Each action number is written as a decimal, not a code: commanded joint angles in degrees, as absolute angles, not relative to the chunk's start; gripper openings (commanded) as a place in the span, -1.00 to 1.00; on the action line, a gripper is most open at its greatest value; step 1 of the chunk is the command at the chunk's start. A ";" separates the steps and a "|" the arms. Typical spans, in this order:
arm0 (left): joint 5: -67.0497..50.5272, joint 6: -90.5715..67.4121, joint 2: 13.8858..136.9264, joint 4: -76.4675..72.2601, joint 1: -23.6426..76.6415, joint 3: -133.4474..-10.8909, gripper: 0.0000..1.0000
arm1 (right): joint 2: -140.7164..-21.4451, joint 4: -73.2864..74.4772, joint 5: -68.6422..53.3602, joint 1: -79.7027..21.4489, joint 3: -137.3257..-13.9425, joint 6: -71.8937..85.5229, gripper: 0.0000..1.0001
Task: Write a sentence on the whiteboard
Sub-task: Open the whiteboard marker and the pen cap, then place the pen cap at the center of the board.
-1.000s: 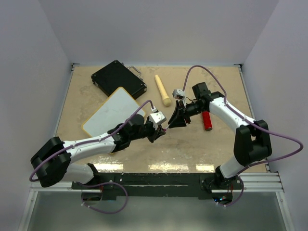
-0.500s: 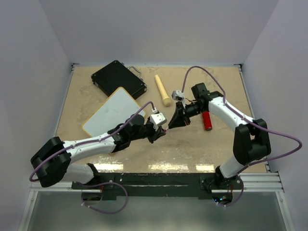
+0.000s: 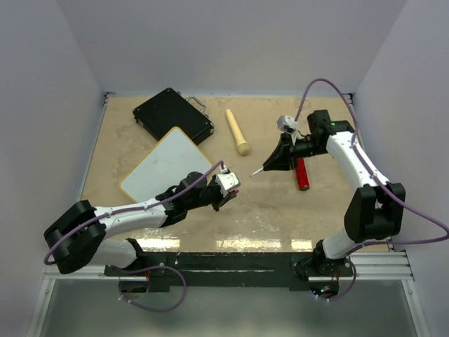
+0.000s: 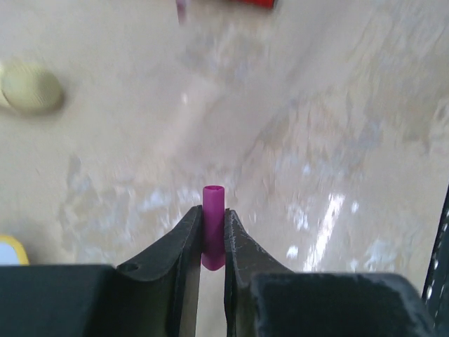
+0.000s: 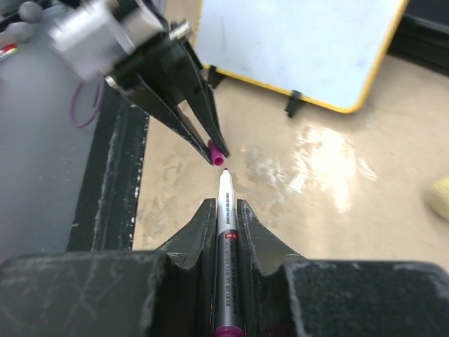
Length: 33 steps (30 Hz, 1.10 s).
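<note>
The whiteboard [image 3: 165, 163] lies at the left, yellow-framed and blank; no sentence shows on it. It also shows in the right wrist view [image 5: 295, 42]. My left gripper [image 3: 229, 195] is shut on a magenta marker cap [image 4: 213, 225], held above the table just right of the board. My right gripper [image 3: 272, 163] is shut on a silver marker [image 5: 226, 239] whose bare magenta tip points at the cap across a small gap. In the right wrist view the left gripper [image 5: 213, 149] and the cap [image 5: 217, 152] sit just ahead of the marker tip.
A black case [image 3: 172, 114] lies behind the board. A wooden cylinder [image 3: 237, 131] lies at the back middle. A red object [image 3: 302, 174] lies beside my right gripper. The black table edge [image 5: 112, 175] runs at the left of the right wrist view.
The grippers were together at the marker; now they are apart. My right gripper has drawn back to the right with the uncapped marker. The cap stays in my left gripper, which moved slightly nearer.
</note>
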State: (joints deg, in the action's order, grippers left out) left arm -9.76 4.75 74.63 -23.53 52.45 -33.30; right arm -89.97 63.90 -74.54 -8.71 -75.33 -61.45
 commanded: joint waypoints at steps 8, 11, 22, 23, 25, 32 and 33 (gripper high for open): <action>-8.18 0.80 79.01 -20.91 51.94 -31.72 -1.00 | -80.87 48.20 -72.87 -4.22 -70.50 -46.26 -1.00; -6.50 -5.17 83.39 -21.62 51.68 -35.58 -1.00 | -78.67 37.90 -69.62 -4.22 -66.28 -34.23 -1.00; 2.20 -17.05 100.02 -17.58 48.96 -49.48 -0.38 | -76.20 30.41 -66.80 -3.16 -62.67 -28.30 -1.00; 1.68 -17.57 100.37 -16.80 48.43 -51.05 -0.33 | -76.11 30.41 -66.80 -2.99 -62.67 -28.30 -1.00; 1.23 -17.67 99.67 -14.77 48.43 -51.94 0.21 | -76.20 30.32 -66.80 -2.90 -62.58 -28.30 -1.00; 2.72 -14.25 86.00 -10.99 48.08 -49.49 0.33 | -76.03 30.59 -67.15 -2.72 -62.58 -28.74 -1.00; 3.25 -13.54 83.78 -9.59 47.99 -48.96 0.34 | -76.11 30.76 -67.06 -2.72 -62.58 -29.00 -1.00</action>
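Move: The left hand holds the magenta pen cap. The bare table spot for the cap lies some 6 cm ahead of the hand, 3 cm right and 12 cm below. From the left hand, the microphone's middle is roughly 28 cm ahead and level sideways, the whiteboard about 10 cm ahead and 29 cm left. From the right hand, holding the uncapped marker, that spot is about 8 cm left, 2 cm back and 19 cm below; the red cylinder is some 6 cm ahead, 14 cm right. Down about 10 cm goes the left hand, first edging left away from the marker, then sweeping some 8 cm forward while turning counter-clockwise and tipping its fingers; low over the table they open, let go of the cap, and the hand starts to rise. The right hand keeps its pinch on the marker, easing right and forward and turning clockwise. ##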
